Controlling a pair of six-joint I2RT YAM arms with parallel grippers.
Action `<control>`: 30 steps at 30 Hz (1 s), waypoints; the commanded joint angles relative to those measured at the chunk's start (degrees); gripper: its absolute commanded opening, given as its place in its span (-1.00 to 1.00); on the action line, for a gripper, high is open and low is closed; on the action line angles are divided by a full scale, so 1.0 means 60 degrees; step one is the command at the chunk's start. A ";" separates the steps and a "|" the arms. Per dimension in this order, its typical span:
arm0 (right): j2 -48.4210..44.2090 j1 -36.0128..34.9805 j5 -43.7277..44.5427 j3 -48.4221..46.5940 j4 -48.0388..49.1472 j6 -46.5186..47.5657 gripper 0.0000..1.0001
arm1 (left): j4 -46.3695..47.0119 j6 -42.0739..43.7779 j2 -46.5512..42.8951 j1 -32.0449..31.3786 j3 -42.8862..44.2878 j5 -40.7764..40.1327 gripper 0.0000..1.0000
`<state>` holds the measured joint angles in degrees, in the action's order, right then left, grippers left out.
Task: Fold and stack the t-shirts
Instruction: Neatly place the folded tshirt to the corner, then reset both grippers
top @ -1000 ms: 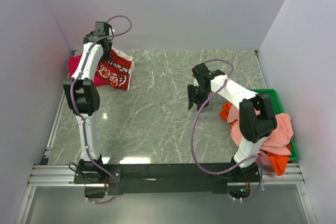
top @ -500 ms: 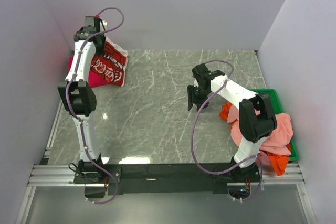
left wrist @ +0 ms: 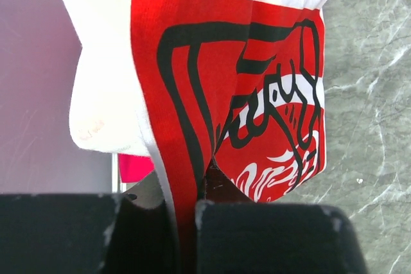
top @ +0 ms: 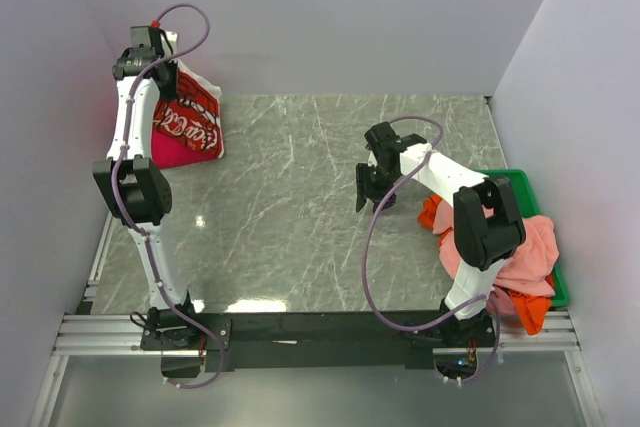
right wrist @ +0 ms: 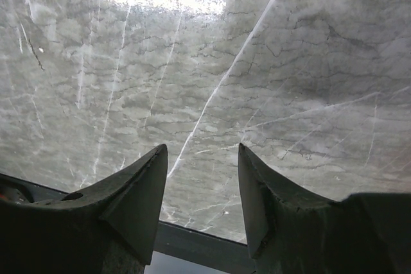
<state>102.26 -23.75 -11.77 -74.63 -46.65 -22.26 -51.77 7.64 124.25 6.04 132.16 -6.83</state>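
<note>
My left gripper (top: 168, 71) is raised at the back left corner, shut on a fold of the white t-shirt with red logo print (top: 192, 117). The shirt hangs from it above the table. In the left wrist view the cloth (left wrist: 257, 94) is pinched between the jaws of this gripper (left wrist: 186, 200). A crimson t-shirt (top: 172, 152) lies on the table under the hanging one, and a corner of it (left wrist: 131, 166) shows in the wrist view. My right gripper (top: 366, 187) hovers open over bare marble (right wrist: 202, 158), holding nothing.
A green plastic bin (top: 520, 182) stands at the right edge, heaped with a salmon-pink t-shirt (top: 525, 252) and orange cloth (top: 432, 215) spilling over its side. Walls close in the back, left and right. The marble tabletop (top: 290, 207) lies between the arms.
My left arm has swung up and leftward toward the back corner, lifting the white printed t-shirt off the table. The right arm has stayed still.
</note>
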 commanded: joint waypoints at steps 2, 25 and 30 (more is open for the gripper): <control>0.0169 -0.0041 -0.0089 -0.0320 0.0027 -0.0040 0.10 | 0.0630 -0.0218 -0.0479 0.0208 0.0094 0.0303 -0.83; -0.1411 -0.0041 0.0335 0.0514 0.0934 -0.0303 0.19 | 0.2371 -0.3921 -0.2731 0.0619 -0.3681 -0.0168 0.62; -0.2071 -0.0041 0.0848 0.0690 0.1387 -0.0377 0.19 | 0.3498 -0.4758 -0.4782 -0.0126 -0.6685 0.0947 0.61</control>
<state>93.91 -23.75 -9.61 -70.89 -42.19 -23.73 -38.02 -15.03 103.13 8.64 97.51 -7.51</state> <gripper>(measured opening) 0.592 0.808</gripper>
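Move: The left fingers hold the printed t-shirt by its upper edge, with the hanging cloth's middle some 11 cm below and about 3 cm to their right. The red folded shirt it goes onto lies about 4 cm ahead, 3 cm to the left and 21 cm below. The table's far left corner is about 14 cm ahead and 14 cm left. From the right hand, the red shirt lies roughly 48 cm left and 29 cm ahead, 5 cm lower. The left fingers open wide and let go of the printed t-shirt's edge while the hand swings about 7 cm left over the red shirt, turning some 20 degrees counter-clockwise. The empty hand then pulls back towards the base about 7 cm and the same distance right, away from the corner. Late on, the open right hand rises some 3 cm. ##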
